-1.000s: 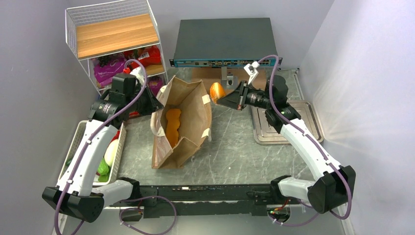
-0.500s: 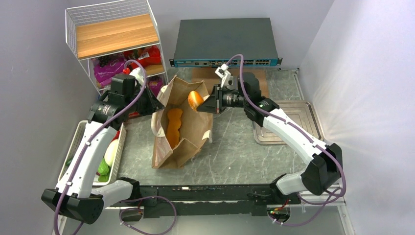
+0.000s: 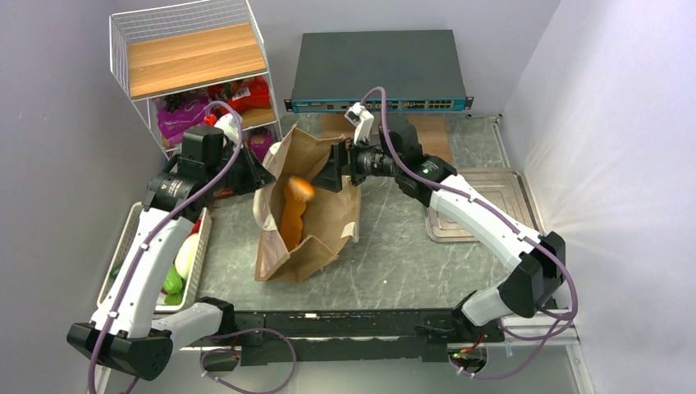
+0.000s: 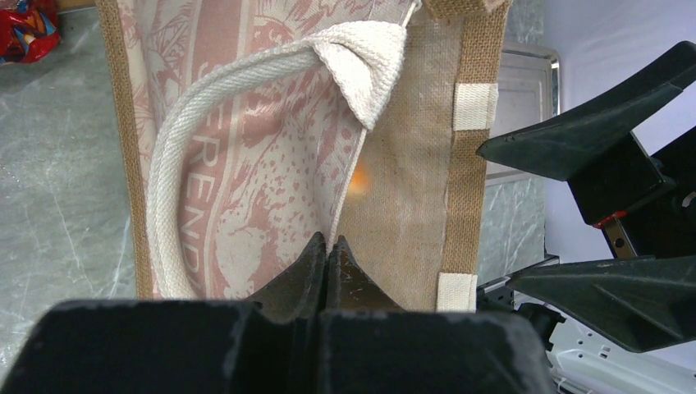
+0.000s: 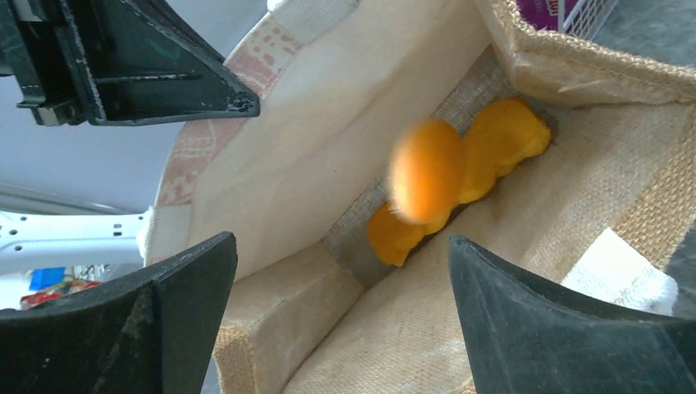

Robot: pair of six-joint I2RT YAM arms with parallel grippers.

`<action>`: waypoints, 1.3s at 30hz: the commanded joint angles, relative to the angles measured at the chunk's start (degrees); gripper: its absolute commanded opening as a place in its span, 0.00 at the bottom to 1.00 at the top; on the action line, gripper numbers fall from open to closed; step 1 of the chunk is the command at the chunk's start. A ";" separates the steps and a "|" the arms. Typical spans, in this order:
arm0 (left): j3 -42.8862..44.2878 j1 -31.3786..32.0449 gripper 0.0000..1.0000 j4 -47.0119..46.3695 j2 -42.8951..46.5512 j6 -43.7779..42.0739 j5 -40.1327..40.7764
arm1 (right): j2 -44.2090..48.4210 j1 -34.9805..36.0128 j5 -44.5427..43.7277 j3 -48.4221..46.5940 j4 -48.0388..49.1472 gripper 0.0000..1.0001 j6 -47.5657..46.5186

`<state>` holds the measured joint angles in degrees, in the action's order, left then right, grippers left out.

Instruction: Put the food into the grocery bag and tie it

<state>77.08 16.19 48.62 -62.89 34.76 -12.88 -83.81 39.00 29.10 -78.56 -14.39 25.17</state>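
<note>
The tan grocery bag (image 3: 320,238) stands open in the middle of the table. My left gripper (image 3: 261,174) is shut on the bag's left rim (image 4: 328,243), beside its cream handle (image 4: 205,123). My right gripper (image 3: 327,174) hangs open over the bag's mouth (image 5: 341,240). A round orange food piece (image 3: 301,188) is blurred in mid-air below the open jaws (image 5: 425,171). A lumpy orange food piece (image 3: 290,215) lies on the bag's bottom (image 5: 501,144).
A white wire shelf (image 3: 189,49) at the back left holds red packets (image 3: 246,92) and purple packets (image 3: 176,115). A white basket (image 3: 202,238) with pale and green food stands at the left. A metal tray (image 3: 492,205) lies at the right, a network switch (image 3: 377,66) behind.
My right gripper carried the round orange piece left from beside the bag to over its mouth and opened; the piece now drops inside. The left gripper kept its hold on the rim.
</note>
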 commanded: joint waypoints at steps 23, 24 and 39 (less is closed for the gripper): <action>0.64 -0.19 0.00 -4.50 1.68 0.65 -1.62 | 5.48 -0.28 -26.43 1.30 -11.27 1.00 3.51; 0.66 -0.19 0.00 -4.50 1.60 0.66 -1.62 | 5.57 -0.30 -26.77 1.04 -12.19 1.00 3.52; 0.82 -0.19 0.00 -4.82 0.93 1.09 -2.00 | 1.51 -0.26 -24.56 3.92 -14.22 0.98 9.04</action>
<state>77.08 16.19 48.64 -62.74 35.16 -12.88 -79.20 38.83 4.29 -71.55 -27.42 33.21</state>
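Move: The right hand, open over the bag, has the far tag of the bag's right rim about 5 cm to its right, 3 cm farther out and some 9 cm below. The just-released orange bun is about 6 cm to its left, 2 cm nearer the base and 10 cm down; the orange loaf on the bag's floor is roughly 10 cm left, 9 cm nearer and 25 cm down. From the left hand, that tag is some 17 cm right, 4 cm farther out and 8 cm lower. The left hand keeps the bag's left rim pinched and stays put. Clear of the bun and still wide open, the right hand draws about 7 cm to the right, first edging forward, then sinks towards the bag's right rim, ending some 7 cm lower. Meanwhile it swings roughly 25 degrees clockwise, bringing its fingers either side of the rim by the far tag, with no clear touch. ##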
